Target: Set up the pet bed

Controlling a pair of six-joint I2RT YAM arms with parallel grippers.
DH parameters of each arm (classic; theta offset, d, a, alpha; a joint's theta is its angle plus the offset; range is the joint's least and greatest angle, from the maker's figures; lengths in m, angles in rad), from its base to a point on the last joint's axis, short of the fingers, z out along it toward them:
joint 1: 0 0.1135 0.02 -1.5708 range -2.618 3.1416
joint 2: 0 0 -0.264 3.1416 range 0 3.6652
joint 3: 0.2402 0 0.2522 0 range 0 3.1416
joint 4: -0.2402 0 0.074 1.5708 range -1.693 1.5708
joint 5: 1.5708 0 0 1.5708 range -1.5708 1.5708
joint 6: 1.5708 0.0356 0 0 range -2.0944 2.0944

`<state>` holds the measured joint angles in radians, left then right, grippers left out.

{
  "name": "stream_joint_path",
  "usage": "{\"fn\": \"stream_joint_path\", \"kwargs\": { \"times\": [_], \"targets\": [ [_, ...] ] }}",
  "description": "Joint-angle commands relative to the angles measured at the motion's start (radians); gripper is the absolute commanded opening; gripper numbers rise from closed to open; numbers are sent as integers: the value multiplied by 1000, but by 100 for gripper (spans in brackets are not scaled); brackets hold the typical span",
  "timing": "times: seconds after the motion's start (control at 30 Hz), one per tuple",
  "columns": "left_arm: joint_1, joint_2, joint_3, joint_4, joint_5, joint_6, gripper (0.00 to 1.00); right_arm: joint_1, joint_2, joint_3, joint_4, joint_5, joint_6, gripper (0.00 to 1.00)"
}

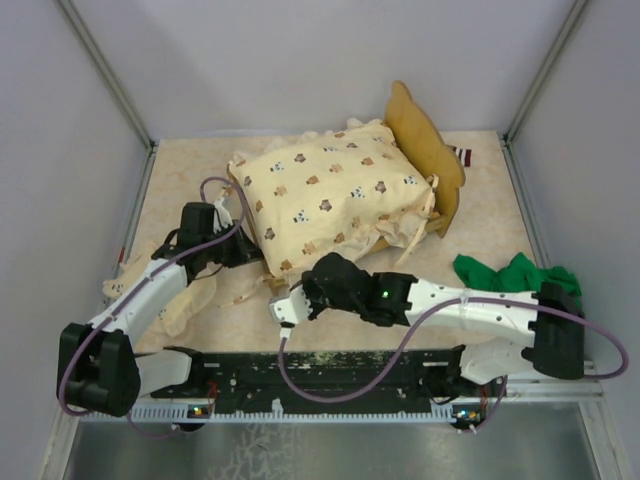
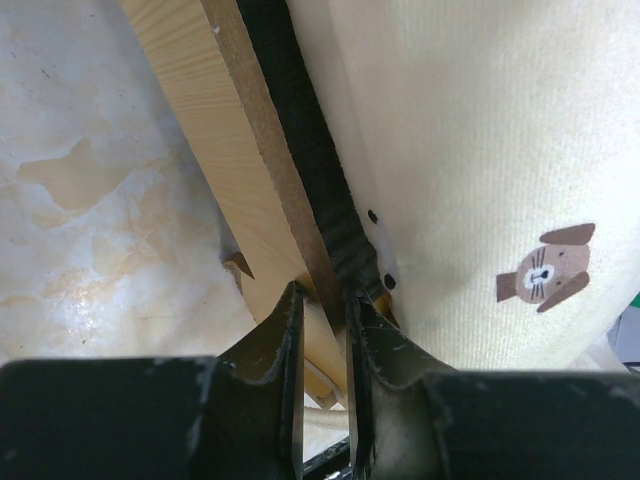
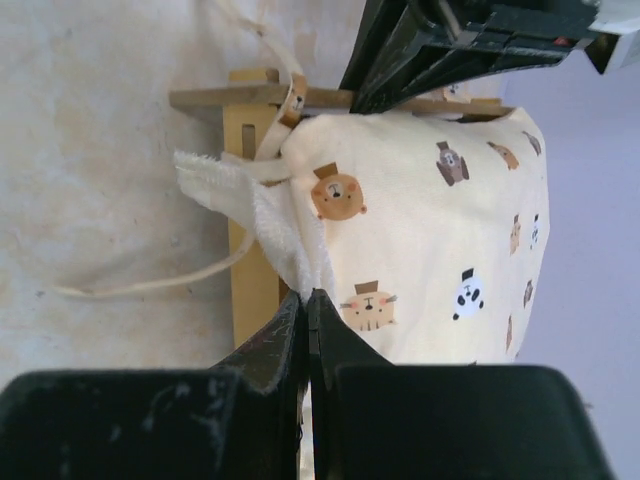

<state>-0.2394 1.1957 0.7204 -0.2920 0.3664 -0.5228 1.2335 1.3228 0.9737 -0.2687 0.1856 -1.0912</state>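
The pet bed point(image 1: 428, 150) stands mid-table, its wavy light-wood headboard at the far right. A cream animal-print quilt point(image 1: 330, 195) lies puffed over the frame and hides most of it. My left gripper point(image 1: 240, 246) is shut on the bed's left side rail point(image 2: 220, 130), and its jaws point(image 2: 325, 300) straddle the wood beside the dark fabric base point(image 2: 310, 170). At the quilt's near corner, my right gripper point(image 1: 303, 292) is shut on the white fleecy edge point(image 3: 285, 230), fingertips pressed together point(image 3: 306, 297). The wooden frame point(image 3: 250, 290) shows under that corner.
A green cloth point(image 1: 515, 272) is bunched at the right near the right arm. Another cream printed cloth point(image 1: 190, 300) lies at the left under the left arm. Loose tie strings point(image 3: 150, 285) trail on the table. Grey walls close in three sides.
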Motion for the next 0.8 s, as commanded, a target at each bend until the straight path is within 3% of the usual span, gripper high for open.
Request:
{"fn": "stream_joint_path", "kwargs": {
  "times": [0.0,0.2,0.33,0.43,0.47,0.53,0.63,0.77],
  "targets": [
    [3,42,-7,-40,9,42,20,-18,-83,-36,65,-185,124,0],
    [8,60,-3,-30,26,37,20,-46,-96,-111,219,-377,355,0],
    [9,67,13,-32,23,42,20,-46,7,-223,437,-347,517,0],
    [10,82,25,-41,23,55,18,-45,104,-195,423,-274,581,0],
    [11,87,33,-45,23,60,17,-45,111,-179,418,-253,597,3],
    [11,100,46,-58,17,84,12,-40,78,-168,430,-202,659,28],
    [12,111,71,-81,-11,142,0,-41,-48,-135,404,-138,801,57],
    [25,100,107,-112,-66,264,0,-40,-206,-104,347,-97,1005,60]
  ]
}}
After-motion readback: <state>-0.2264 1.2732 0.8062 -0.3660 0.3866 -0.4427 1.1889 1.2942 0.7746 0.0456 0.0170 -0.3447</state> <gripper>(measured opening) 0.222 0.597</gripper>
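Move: The right hand, holding a corner of the cover, has the bed's near foot corner about 4 cm to its left, level with it front to back and some 9 cm below. From that hand, the foot rail in the left gripper's hold is roughly 9 cm left, 6 cm ahead and 7 cm down; a loose tie strap is about 13 cm left, 3 cm back and 18 cm down. From the left hand, the bed corner is some 5 cm back, 4 cm right and 3 cm lower. Right hand lowers the cover corner about 9 cm and slightly back, opens, then rises 5 cm; left keeps the rail. ##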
